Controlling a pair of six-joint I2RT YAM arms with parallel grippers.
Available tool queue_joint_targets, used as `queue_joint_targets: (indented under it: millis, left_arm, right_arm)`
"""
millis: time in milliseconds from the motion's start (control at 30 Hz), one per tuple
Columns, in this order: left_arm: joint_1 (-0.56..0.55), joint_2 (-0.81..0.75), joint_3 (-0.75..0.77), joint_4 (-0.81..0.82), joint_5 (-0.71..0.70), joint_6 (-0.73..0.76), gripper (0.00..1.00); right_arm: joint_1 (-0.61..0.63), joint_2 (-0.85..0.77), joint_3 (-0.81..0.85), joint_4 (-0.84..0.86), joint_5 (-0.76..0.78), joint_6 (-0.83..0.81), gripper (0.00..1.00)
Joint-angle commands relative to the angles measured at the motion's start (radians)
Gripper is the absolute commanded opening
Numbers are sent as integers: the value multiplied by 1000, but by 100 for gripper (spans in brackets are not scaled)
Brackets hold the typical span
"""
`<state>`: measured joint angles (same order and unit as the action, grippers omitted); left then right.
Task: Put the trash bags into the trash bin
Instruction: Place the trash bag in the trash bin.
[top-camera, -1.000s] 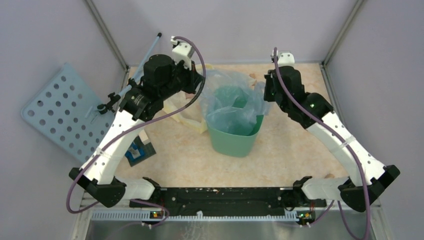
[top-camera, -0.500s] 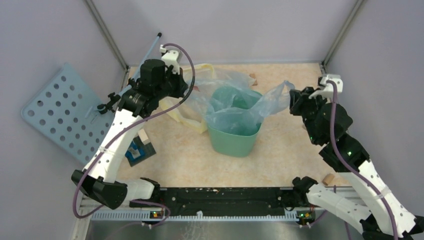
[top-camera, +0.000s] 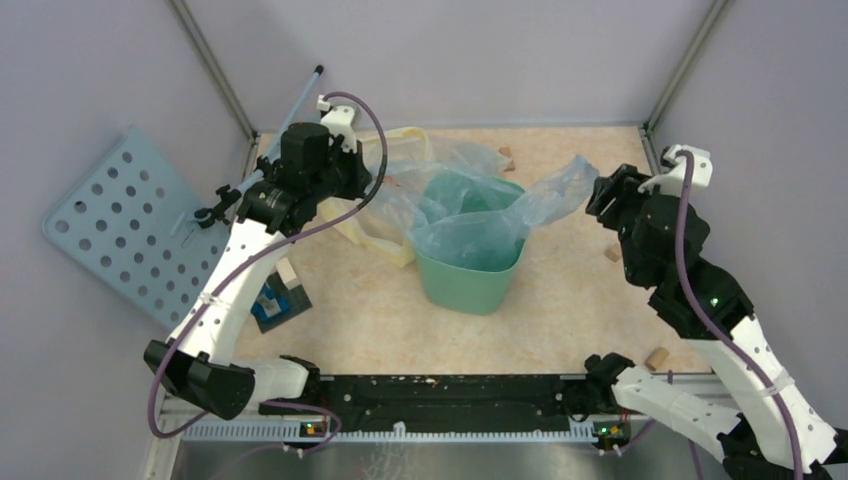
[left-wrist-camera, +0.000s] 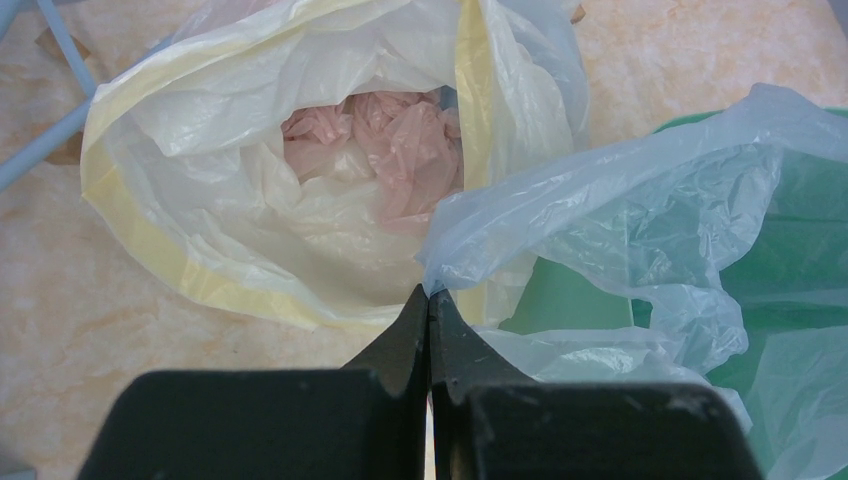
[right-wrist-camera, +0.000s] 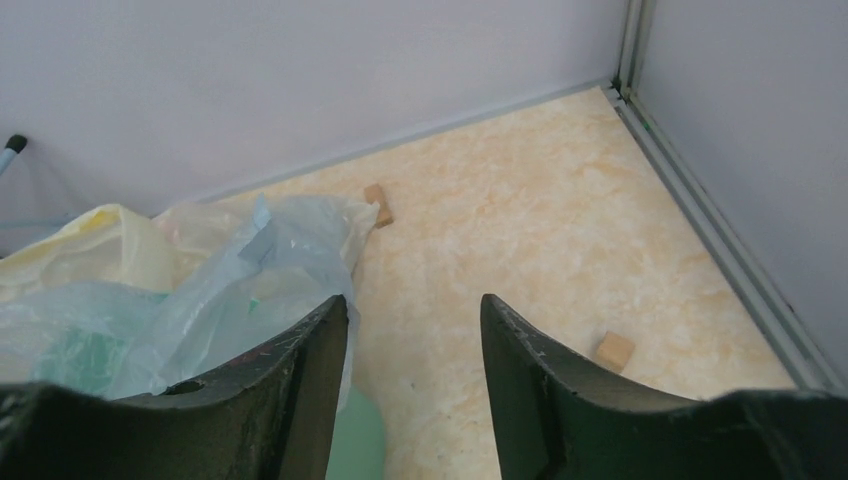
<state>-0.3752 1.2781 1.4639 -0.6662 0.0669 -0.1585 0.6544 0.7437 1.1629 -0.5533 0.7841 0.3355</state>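
The pale-blue trash bag lies crumpled in and over the mint-green trash bin at mid-table. My left gripper is left of the bin, shut on the bag's left edge; the left wrist view shows its tips pinching a point of the bag above the bin's rim. To the right of the bin my right gripper is open with nothing between its fingers. The bag's right flap hangs just outside its left finger.
A whitish bag with a yellow rim, pink plastic inside, lies left of the bin. A pale-blue perforated board leans at the far left. Small wooden blocks lie on the table, and a small box sits near the left arm.
My right arm swung right, away from the bin, pulling the bag's right flap out; its gripper then opened and let the flap go. The left gripper shifted slightly left, still holding the bag.
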Motion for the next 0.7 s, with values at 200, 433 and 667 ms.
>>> queue_joint_targets:
  millis: [200, 433, 667]
  left_arm:
    - [3, -50, 5, 32, 33, -10, 0]
    - [2, -52, 1, 39, 53, -16, 0]
    - [2, -56, -1, 45, 66, -19, 0]
  right_arm:
    - [8, 130, 352, -360, 58, 240, 60]
    - [8, 169, 490, -369, -312, 484, 61]
    - [7, 203, 469, -305, -395, 644, 76]
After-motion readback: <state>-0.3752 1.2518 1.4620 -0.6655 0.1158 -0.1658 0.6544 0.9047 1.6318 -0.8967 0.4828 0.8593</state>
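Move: The blue trash bag's free end sticks out beside the open right fingers, about 4 cm to that hand's left, 2 cm ahead and 3 cm below. The green bin, which the bag hangs into, is some 25 cm left and 3 cm ahead, its middle roughly 23 cm down; a wooden block lies 6 cm right, 4 cm ahead, on the table about 37 cm below. From the left hand, that free end is about 38 cm right and 5 cm back, at about the same height. The empty right hand first climbs almost straight up beside the blue bag's free end, then keeps rising while it swings left to the side where the bag and bin are, about 8 cm up and 5 cm left in all, easing 3 cm back. As it goes left it rolls some 30 degrees, left side rising, turns a little counter-clockwise and spreads its fingers wider, while the left hand all but stays in place and keeps its pinch on the bag's other edge. ##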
